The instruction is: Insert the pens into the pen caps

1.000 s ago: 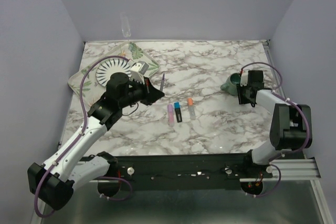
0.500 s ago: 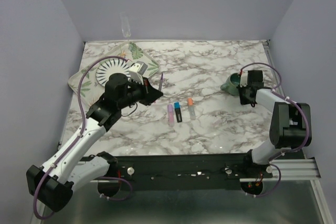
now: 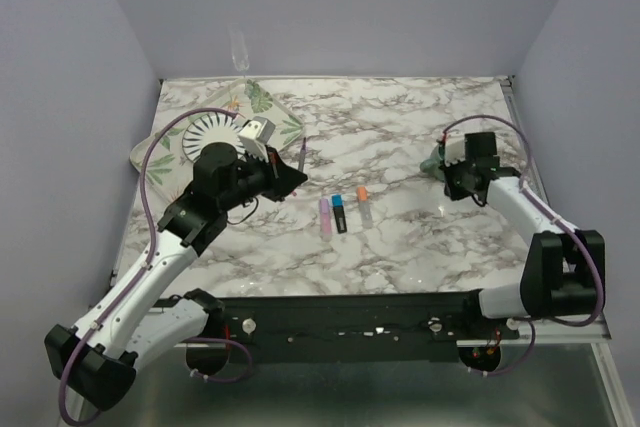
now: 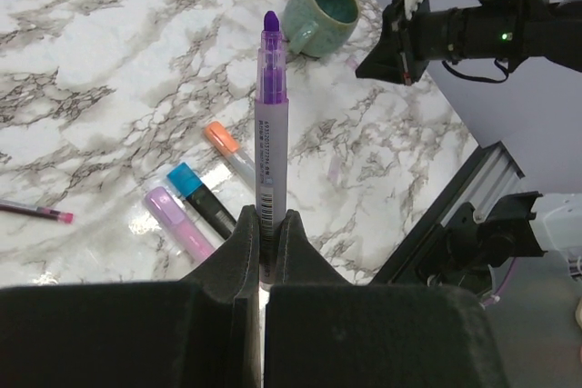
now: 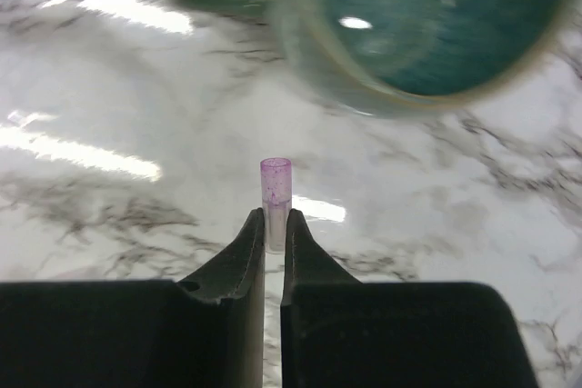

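My left gripper (image 4: 270, 224) is shut on a purple pen (image 4: 271, 124), whose bare purple tip points away from the fingers. In the top view this gripper (image 3: 291, 173) hangs left of centre with the pen (image 3: 303, 155) sticking out. My right gripper (image 5: 275, 220) is shut on a small clear purple pen cap (image 5: 275, 190), open end outward, and sits at the right (image 3: 447, 163). Three short markers lie side by side mid-table: pink (image 3: 324, 215), black with blue end (image 3: 339, 212), pale grey with orange end (image 3: 364, 204). A thin red pen (image 4: 36, 213) lies to the left.
A teal-green mug (image 5: 427, 15) stands just beyond the right gripper, seen from above at the right (image 3: 433, 161). A white striped plate (image 3: 212, 131) rests on a leaf-print mat (image 3: 262, 101) at the back left. A clear plastic piece is fixed to the wall behind it.
The right gripper has closed on the purple cap and shifted slightly left, by the mug. The left arm has lifted a little with the purple pen still gripped.
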`<state>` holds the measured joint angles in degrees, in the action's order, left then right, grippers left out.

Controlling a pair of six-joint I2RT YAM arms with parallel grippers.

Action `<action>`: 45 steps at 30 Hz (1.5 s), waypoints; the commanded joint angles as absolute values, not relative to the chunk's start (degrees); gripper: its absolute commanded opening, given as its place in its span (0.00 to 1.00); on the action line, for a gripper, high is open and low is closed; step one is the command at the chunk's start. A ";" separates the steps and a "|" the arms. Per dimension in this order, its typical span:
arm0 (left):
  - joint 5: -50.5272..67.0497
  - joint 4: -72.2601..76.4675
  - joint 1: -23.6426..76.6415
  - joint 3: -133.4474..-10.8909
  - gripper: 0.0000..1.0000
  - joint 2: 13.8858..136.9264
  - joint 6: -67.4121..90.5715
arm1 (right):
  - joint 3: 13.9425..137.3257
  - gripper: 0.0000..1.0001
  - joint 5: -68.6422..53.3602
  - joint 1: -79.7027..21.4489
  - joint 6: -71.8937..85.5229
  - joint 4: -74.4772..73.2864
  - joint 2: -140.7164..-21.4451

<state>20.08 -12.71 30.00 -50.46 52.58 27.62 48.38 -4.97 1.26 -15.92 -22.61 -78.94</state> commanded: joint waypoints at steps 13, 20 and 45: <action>-2.71 -18.11 30.06 -51.51 0.00 41.67 23.38 | 52.04 0.01 -7.04 -24.61 -66.33 -19.51 -90.16; -6.59 -16.96 30.06 -50.36 0.00 37.88 22.85 | 44.13 0.01 -13.18 -27.24 -78.65 -13.63 -88.78; -8.09 -17.58 30.23 -50.54 0.00 36.91 22.94 | 47.02 0.50 -16.96 -30.15 -77.78 -21.62 -89.47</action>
<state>-6.09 -16.93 30.09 -50.85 37.60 23.55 44.73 -14.63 -29.69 -76.97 -16.27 -88.40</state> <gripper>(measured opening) 0.037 0.473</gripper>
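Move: The right hand, already holding the small pink cap, has the orange marker about 22 cm to its left, 3 cm back and 6 cm below; the blue marker is roughly 6 cm left of that one, the green mug some 9 cm ahead of the hand, straight on. From the left hand, which keeps the purple pen, the orange marker is roughly 15 cm right, 5 cm ahead and 27 cm below. Right carries the cap 18 cm left and down, turning counter-clockwise, opening by the orange marker; left retreats up-left. ##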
